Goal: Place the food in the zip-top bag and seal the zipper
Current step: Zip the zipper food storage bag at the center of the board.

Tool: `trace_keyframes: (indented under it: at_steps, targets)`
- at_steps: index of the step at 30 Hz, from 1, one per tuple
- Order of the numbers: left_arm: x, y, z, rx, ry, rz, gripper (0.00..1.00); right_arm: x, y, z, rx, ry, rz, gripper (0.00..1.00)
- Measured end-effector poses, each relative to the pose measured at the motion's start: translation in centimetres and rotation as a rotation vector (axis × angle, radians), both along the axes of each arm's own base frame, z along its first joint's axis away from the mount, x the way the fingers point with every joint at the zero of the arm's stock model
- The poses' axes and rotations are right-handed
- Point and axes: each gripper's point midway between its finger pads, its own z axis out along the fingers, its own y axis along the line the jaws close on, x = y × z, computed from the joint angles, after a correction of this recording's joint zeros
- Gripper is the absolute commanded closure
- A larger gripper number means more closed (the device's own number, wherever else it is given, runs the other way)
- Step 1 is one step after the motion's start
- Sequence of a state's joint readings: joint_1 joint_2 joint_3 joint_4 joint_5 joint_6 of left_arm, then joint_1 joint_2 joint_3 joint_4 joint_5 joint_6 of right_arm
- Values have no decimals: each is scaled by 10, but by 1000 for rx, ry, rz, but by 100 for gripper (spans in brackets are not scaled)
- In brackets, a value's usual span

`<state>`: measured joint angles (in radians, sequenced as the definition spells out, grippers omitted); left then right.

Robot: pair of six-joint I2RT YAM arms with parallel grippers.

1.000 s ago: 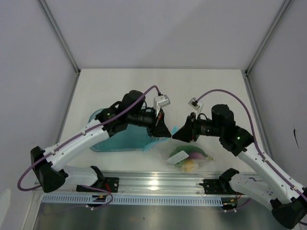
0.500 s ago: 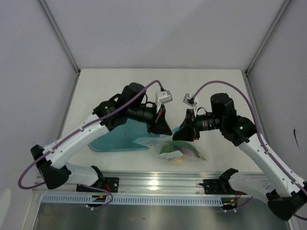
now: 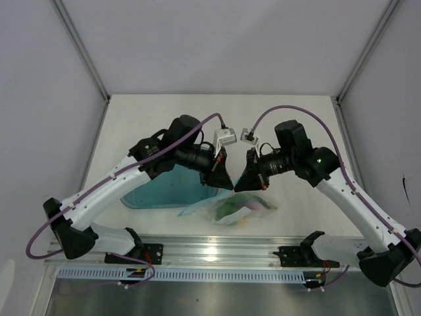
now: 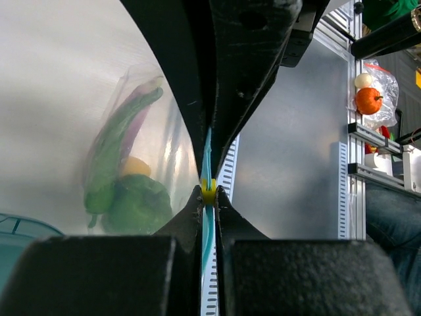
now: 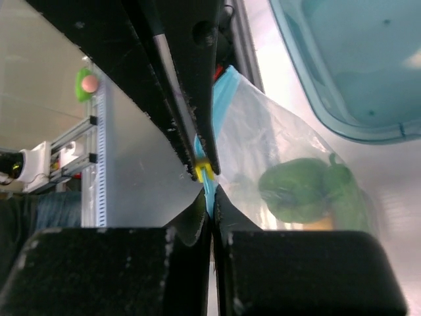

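Note:
The zip-top bag hangs just above the table's near edge, and the two grippers hold it by its top edge. Its blue-teal zipper runs straight through my left gripper, which is shut on it beside a small yellow slider tab. My right gripper faces it tip to tip and is shut on the same zipper. The food is inside the bag: a green vegetable, a yellow fruit and a pink-purple piece. In the top view the grippers nearly touch.
A translucent teal tray lies on the table under the left arm, just left of the bag. The aluminium rail with the arm bases runs along the near edge. White walls enclose the table on three sides.
The right gripper's jaws have closed onto the zipper. Both grippers rose a little, and the bag shifted left, closer to the tray.

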<state>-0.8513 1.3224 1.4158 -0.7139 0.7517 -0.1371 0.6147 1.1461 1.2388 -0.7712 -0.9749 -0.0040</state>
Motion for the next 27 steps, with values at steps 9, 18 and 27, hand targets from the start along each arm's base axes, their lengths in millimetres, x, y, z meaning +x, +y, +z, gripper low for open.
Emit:
trace_keyframes:
  at_steps: [9, 18, 27]
  targets:
    - [21, -4, -6, 10, -45, 73, 99, 43, -7, 2, -74, -70, -371, 100]
    - [28, -2, -26, 32, -45, 124, 99, 76, -27, 16, -22, -43, -650, 100]
    - [21, 16, -44, 71, -31, 175, 99, 105, -70, 27, 76, -1, -859, 100]
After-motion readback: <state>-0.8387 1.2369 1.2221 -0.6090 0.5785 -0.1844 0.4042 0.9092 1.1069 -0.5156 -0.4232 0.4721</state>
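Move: The yellow slider on the bag's blue zipper is already between the left fingertips, and lies about 2 cm to the left of the right hand, level with it, where the right fingers already pinch the zipper strip. The food in the hanging bag is roughly 7 cm back from the right hand, 2 cm to its right and 15 cm below. The teal container's middle is some 22 cm to the right hand's left, 2 cm ahead and 25 cm down. Keep both grippers shut and draw the right one away from the slider with its end of the zipper, about 10 cm forward and 7 cm right, rising slightly and swinging some 50 degrees clockwise. Keep the slider pinched in the left, easing that hand a little forward, then about 4 cm down, so the strip runs out through it. ##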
